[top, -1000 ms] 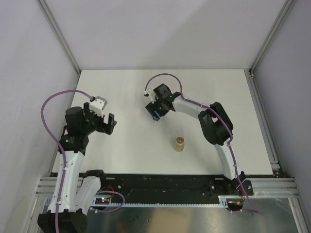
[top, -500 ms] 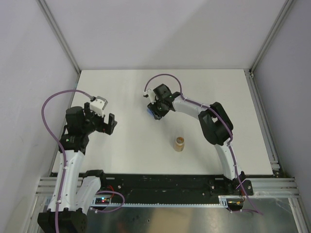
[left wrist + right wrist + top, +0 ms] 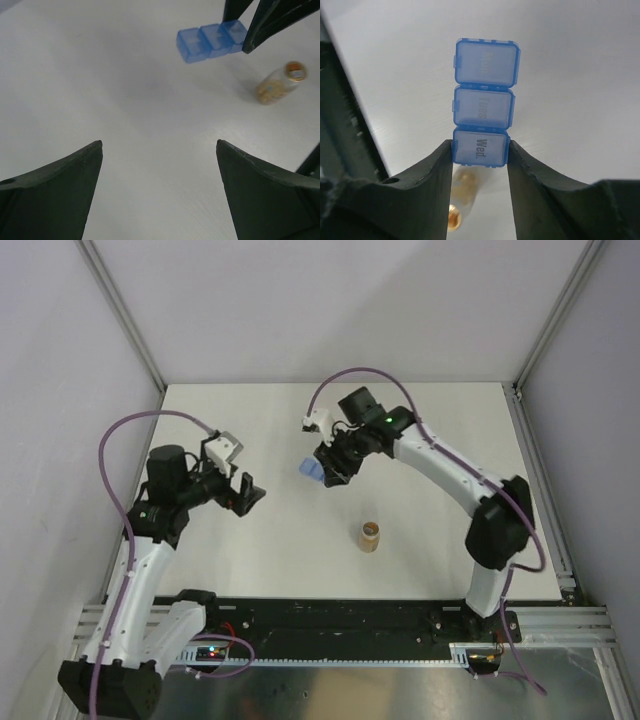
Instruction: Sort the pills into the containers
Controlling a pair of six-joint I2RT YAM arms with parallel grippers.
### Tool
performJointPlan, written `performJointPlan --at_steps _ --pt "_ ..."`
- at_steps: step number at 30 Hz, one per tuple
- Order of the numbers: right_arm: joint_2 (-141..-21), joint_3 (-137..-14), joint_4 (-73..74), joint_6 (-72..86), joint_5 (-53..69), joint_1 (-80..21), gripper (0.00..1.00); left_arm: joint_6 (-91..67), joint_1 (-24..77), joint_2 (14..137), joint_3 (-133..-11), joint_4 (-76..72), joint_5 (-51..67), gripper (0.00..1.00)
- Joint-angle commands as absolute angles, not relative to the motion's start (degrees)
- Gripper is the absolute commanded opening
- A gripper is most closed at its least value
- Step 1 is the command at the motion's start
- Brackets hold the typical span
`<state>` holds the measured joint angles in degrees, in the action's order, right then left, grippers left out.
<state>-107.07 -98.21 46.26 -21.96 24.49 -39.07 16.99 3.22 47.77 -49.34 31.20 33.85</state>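
The containers are three lidded compartments of a light-blue pill box [image 3: 484,100], all lids shut, the nearest marked "Wed.". My right gripper [image 3: 480,147] is shut on that end compartment, one finger on each side. The rest of the strip sticks out beyond the fingertips. From above, the box [image 3: 312,469] pokes out left of the right gripper [image 3: 333,472] at mid-table. My left gripper [image 3: 248,496] stands open and empty to the left, apart from the box [image 3: 212,41]. Yellowish pills show in the bottle.
A small amber bottle [image 3: 369,535] stands on the white table nearer the arm bases than the box, also in the left wrist view [image 3: 278,84] and blurred beneath the right fingers [image 3: 460,200]. Grey walls enclose the table [image 3: 250,430].
My right gripper has shut on the pill box and the right arm has risen, lifting the box well clear of the table. The left arm has swung its open gripper to the right.
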Motion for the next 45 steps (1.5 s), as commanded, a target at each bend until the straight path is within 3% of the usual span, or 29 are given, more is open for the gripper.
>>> performJointPlan --at_steps 1,11,25,31,45 --pt "-99.4 -99.1 58.5 -28.7 36.4 -38.7 0.06 17.8 12.1 49.2 -55.8 32.6 37.6 0.98" --pt "-90.9 -101.4 71.3 -35.4 43.1 -40.0 0.01 16.1 26.0 55.6 -67.2 34.6 39.9 0.98" --pt "-87.4 -100.7 73.0 -35.5 45.5 -40.2 0.0 15.5 33.9 61.0 -70.3 35.4 45.5 0.98" --pt "-87.2 -100.9 73.1 -35.6 45.6 -40.2 0.0 15.2 35.5 62.8 -70.5 35.5 45.5 0.93" --pt "-86.8 -100.0 72.8 -35.5 45.3 -40.3 0.0 12.6 35.9 67.2 -73.1 35.4 48.6 0.48"
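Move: My right hand already holds the blue pill box by its Wed. end; the box's middle lies about 3 cm to that hand's left and 1 cm ahead, level with it. I will take it to a meeting spot some 14 cm back, 5 cm right and 10 cm up. From my open left hand the box's middle is about 7 cm ahead, 15 cm right, 6 cm below. The pill bottle stands roughly 9 cm back, 10 cm right and 12 cm below my right hand. I draw the pill box back about 14 cm and up with my right hand, turning it counter-clockwise, then hold it still. Meanwhile I sweep my open left hand some 17 cm right, also back and up, sinking slightly later on, and swing it about 40 degrees clockwise to face the box's free Mon. end; there I close its fingers about halfway, bringing the tips against the sides. ##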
